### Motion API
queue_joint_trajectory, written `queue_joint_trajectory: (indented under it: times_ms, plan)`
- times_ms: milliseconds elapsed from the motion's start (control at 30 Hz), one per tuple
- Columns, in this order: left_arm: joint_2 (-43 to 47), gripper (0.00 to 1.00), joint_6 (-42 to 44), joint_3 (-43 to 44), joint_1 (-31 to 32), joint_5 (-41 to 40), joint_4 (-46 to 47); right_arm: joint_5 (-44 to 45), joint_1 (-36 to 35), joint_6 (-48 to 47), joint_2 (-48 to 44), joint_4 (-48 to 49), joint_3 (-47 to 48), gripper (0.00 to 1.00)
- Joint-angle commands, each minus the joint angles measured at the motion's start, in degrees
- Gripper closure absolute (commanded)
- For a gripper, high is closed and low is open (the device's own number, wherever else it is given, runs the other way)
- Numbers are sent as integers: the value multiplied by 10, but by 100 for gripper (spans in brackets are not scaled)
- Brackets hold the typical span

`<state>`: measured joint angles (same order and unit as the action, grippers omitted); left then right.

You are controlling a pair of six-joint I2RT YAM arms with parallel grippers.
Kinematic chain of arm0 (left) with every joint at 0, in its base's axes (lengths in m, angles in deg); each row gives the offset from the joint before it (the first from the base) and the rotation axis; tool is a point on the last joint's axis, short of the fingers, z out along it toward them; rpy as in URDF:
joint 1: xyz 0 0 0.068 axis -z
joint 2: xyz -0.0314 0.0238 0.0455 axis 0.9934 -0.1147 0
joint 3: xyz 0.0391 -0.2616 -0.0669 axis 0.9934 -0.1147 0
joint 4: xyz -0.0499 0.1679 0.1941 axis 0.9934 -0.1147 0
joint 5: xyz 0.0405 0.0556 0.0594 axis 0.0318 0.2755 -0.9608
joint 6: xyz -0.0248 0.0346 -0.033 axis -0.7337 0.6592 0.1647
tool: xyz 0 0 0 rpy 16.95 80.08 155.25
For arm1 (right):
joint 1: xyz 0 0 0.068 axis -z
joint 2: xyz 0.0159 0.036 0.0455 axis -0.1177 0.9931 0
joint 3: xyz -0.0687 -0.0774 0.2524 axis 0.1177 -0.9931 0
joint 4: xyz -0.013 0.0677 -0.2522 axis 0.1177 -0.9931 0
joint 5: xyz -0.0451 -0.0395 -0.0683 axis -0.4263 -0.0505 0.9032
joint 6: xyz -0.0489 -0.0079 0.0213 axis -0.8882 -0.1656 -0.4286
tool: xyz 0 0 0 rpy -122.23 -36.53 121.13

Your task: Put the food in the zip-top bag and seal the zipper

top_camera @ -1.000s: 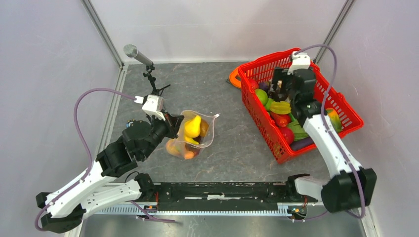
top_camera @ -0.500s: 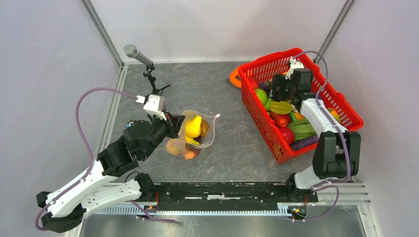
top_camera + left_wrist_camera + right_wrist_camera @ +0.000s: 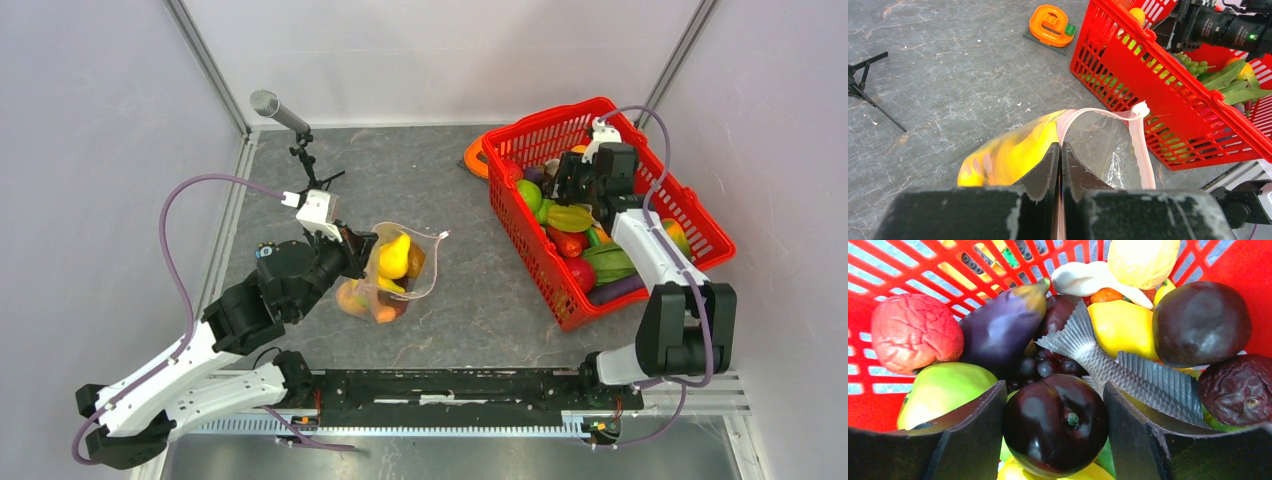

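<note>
The zip-top bag (image 3: 405, 268) hangs clear left of centre, with a yellow fruit (image 3: 393, 255) and orange pieces inside. My left gripper (image 3: 362, 250) is shut on its pink zipper (image 3: 1143, 145) at the near end, its tips (image 3: 1061, 146) pressed together on the strip. The mouth gapes open beyond them, yellow food (image 3: 1013, 152) showing through the plastic. My right gripper (image 3: 575, 185) reaches down into the red basket (image 3: 700, 225). In the right wrist view its fingers (image 3: 983, 415) touch both sides of a dark red plum (image 3: 1053, 425) lying on other food.
Around the plum lie an eggplant (image 3: 998, 325), a red lumpy fruit (image 3: 915, 332), a green pear (image 3: 943, 390), a grey fish (image 3: 1118, 365) and a lemon (image 3: 1123, 325). An orange ring (image 3: 474, 155) lies beside the basket. A microphone stand (image 3: 278, 110) stands at the back left.
My right arm has folded in and dropped lower into the basket, and its jaws have narrowed around the plum. The left gripper and bag have shifted slightly right.
</note>
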<state>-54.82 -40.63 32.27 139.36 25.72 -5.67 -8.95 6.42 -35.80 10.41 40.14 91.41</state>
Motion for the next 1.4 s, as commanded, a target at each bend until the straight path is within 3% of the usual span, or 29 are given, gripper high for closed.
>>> queue_joint_trajectory:
  times_ms: [0,233,400,667,1000,1100,1367]
  plan:
    - [2,91,-12,9,-2,2,33,3,0,11,-55,59,-22,53]
    - [5,91,-12,7,-3,2,31,-21,0,41,-140,120,-70,53]
    - [3,91,-14,5,-2,1,33,-84,0,75,-215,170,-112,55]
    - [-11,91,-14,5,-2,10,46,-311,-24,168,-295,293,-152,54]
    - [-16,91,-18,8,-2,17,49,-357,-279,67,-309,283,-123,52]
    - [-18,91,-21,7,-2,21,51,-351,-346,16,-284,225,-91,52]
    - [-16,91,-21,9,-2,23,47,-162,-524,-88,-215,148,-29,51]
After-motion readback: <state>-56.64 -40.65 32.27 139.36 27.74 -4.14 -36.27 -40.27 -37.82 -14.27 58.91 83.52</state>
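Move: The right hand already grips a dark round fruit in the basket. The bag's open mouth is about 36 cm to its left, 26 cm back and some 14 cm higher; the yellow pear inside is about 39 cm left, 25 cm back and 8 cm up. A green apple sits 8 cm left and 2 cm ahead, slightly lower. From the left hand, pinching the bag's rim, the mouth's middle is about 7 cm right, 3 cm back and a touch lower. Up first, almost 18 cm out of the basket, then in a wide sweep left and back (about 30 and 26 cm), the right hand carries the dark fruit towards the bag's mouth. Its wrist swings roughly 70 degrees counter-clockwise and the fingertips lift out of their downward slant; the grip stays unchanged. The left hand keeps its pinch on the rim, easing about 1 cm right. ##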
